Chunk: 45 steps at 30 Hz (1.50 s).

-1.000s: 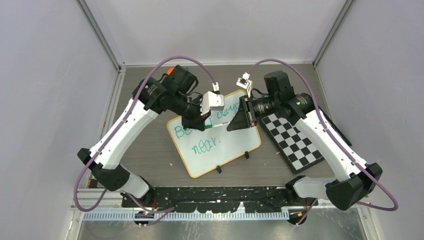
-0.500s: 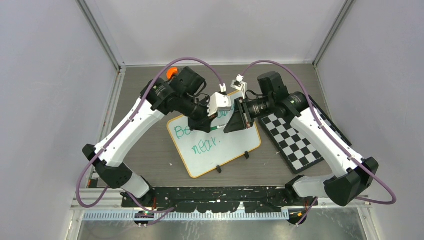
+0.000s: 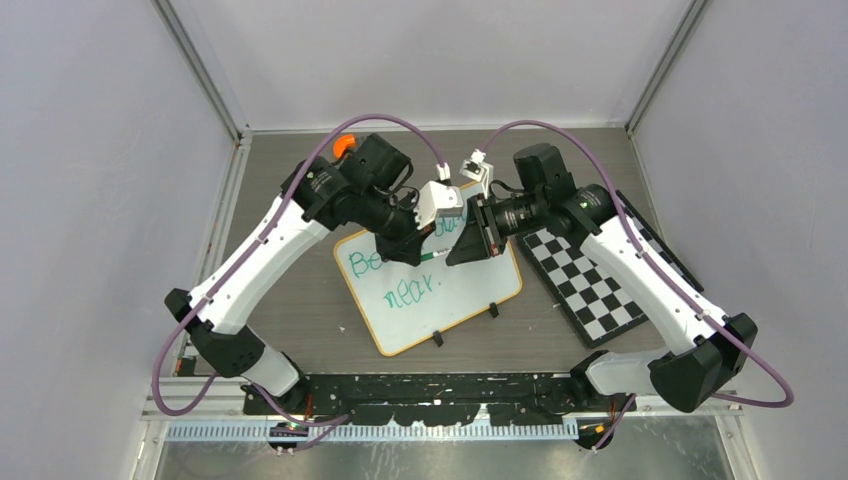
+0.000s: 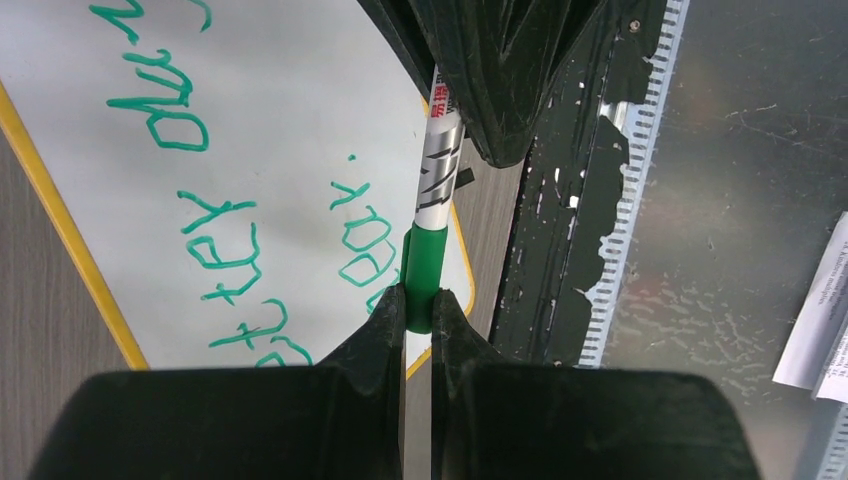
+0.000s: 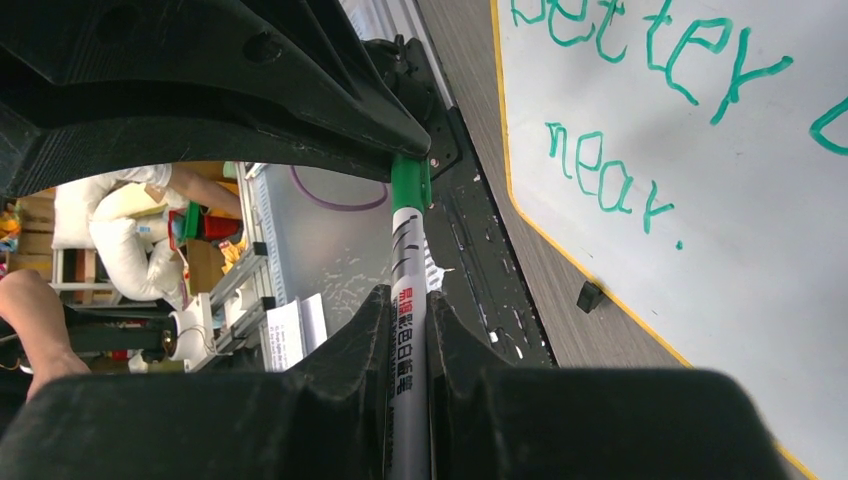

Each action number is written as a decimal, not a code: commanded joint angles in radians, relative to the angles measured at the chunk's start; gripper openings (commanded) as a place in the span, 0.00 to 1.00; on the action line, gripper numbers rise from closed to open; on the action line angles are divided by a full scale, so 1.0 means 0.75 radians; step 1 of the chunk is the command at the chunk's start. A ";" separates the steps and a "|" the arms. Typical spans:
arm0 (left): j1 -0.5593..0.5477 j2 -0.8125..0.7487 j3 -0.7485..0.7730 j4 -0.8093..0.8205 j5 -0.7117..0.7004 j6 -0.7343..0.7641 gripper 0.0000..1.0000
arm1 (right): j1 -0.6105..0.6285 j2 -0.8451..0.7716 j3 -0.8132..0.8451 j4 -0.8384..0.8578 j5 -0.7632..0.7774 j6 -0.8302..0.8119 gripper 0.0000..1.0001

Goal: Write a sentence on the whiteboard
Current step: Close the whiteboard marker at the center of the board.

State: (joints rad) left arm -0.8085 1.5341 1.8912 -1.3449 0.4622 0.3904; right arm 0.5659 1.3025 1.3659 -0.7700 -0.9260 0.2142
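The whiteboard (image 3: 465,295) lies tilted mid-table, with the green sentence (image 3: 405,285) "Better days near." in two lines, partly hidden by the arms. Both grippers meet above it on one marker (image 3: 437,255). My left gripper (image 3: 418,250) is shut on the marker's green cap (image 4: 421,270), which sits on the marker. My right gripper (image 3: 455,252) is shut on the silver-white barrel (image 5: 408,260). The left wrist view shows the left gripper (image 4: 419,305), the board (image 4: 290,100) and the writing (image 4: 230,250). The right wrist view shows the right gripper (image 5: 409,310), the cap (image 5: 409,185), the board (image 5: 740,250) and the writing (image 5: 640,60).
A black-and-white checkerboard (image 3: 585,280) lies right of the whiteboard, under the right arm. A black rail (image 3: 440,390) runs along the near table edge. Grey walls enclose the table on three sides.
Both wrists shifted a little toward each other one second ago; the grippers now stand closer together on the marker. Almost nothing moved in the last half second.
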 commanded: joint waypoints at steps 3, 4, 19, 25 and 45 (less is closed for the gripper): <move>-0.012 0.018 0.135 0.349 0.180 -0.119 0.00 | 0.080 0.005 -0.027 0.063 -0.026 -0.023 0.00; -0.012 0.022 0.138 0.349 0.197 -0.122 0.00 | 0.083 0.004 -0.027 0.061 -0.028 -0.033 0.00; -0.011 0.044 0.159 0.316 0.295 -0.089 0.00 | 0.089 -0.014 0.030 -0.032 0.020 -0.143 0.00; 0.073 0.001 0.070 0.284 0.233 -0.015 0.00 | -0.110 -0.016 0.057 0.020 -0.063 -0.094 0.00; 0.545 -0.263 -0.245 0.717 0.601 -0.286 0.79 | -0.301 -0.029 -0.129 0.797 -0.238 0.525 0.00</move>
State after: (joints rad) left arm -0.4305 1.4052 1.7927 -1.0046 0.7483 0.3244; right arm 0.3393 1.2900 1.2861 -0.4057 -1.0328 0.4290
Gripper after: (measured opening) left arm 0.777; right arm 0.186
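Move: The left fingers already hold the marker's green cap; the marker's middle is about 4 cm to their right, level fore-and-aft. From the right hand, which grips the marker body, the cap is some 7 cm left and 3 cm lower. The whiteboard's middle lies roughly 18 cm below the left hand, 3 cm back and 3 cm right; the orange piece is about 25 cm ahead and 18 cm left of that hand. Both hands drift back, then go forward some 9 cm, rising; left opens off the cap, right keeps marker. ##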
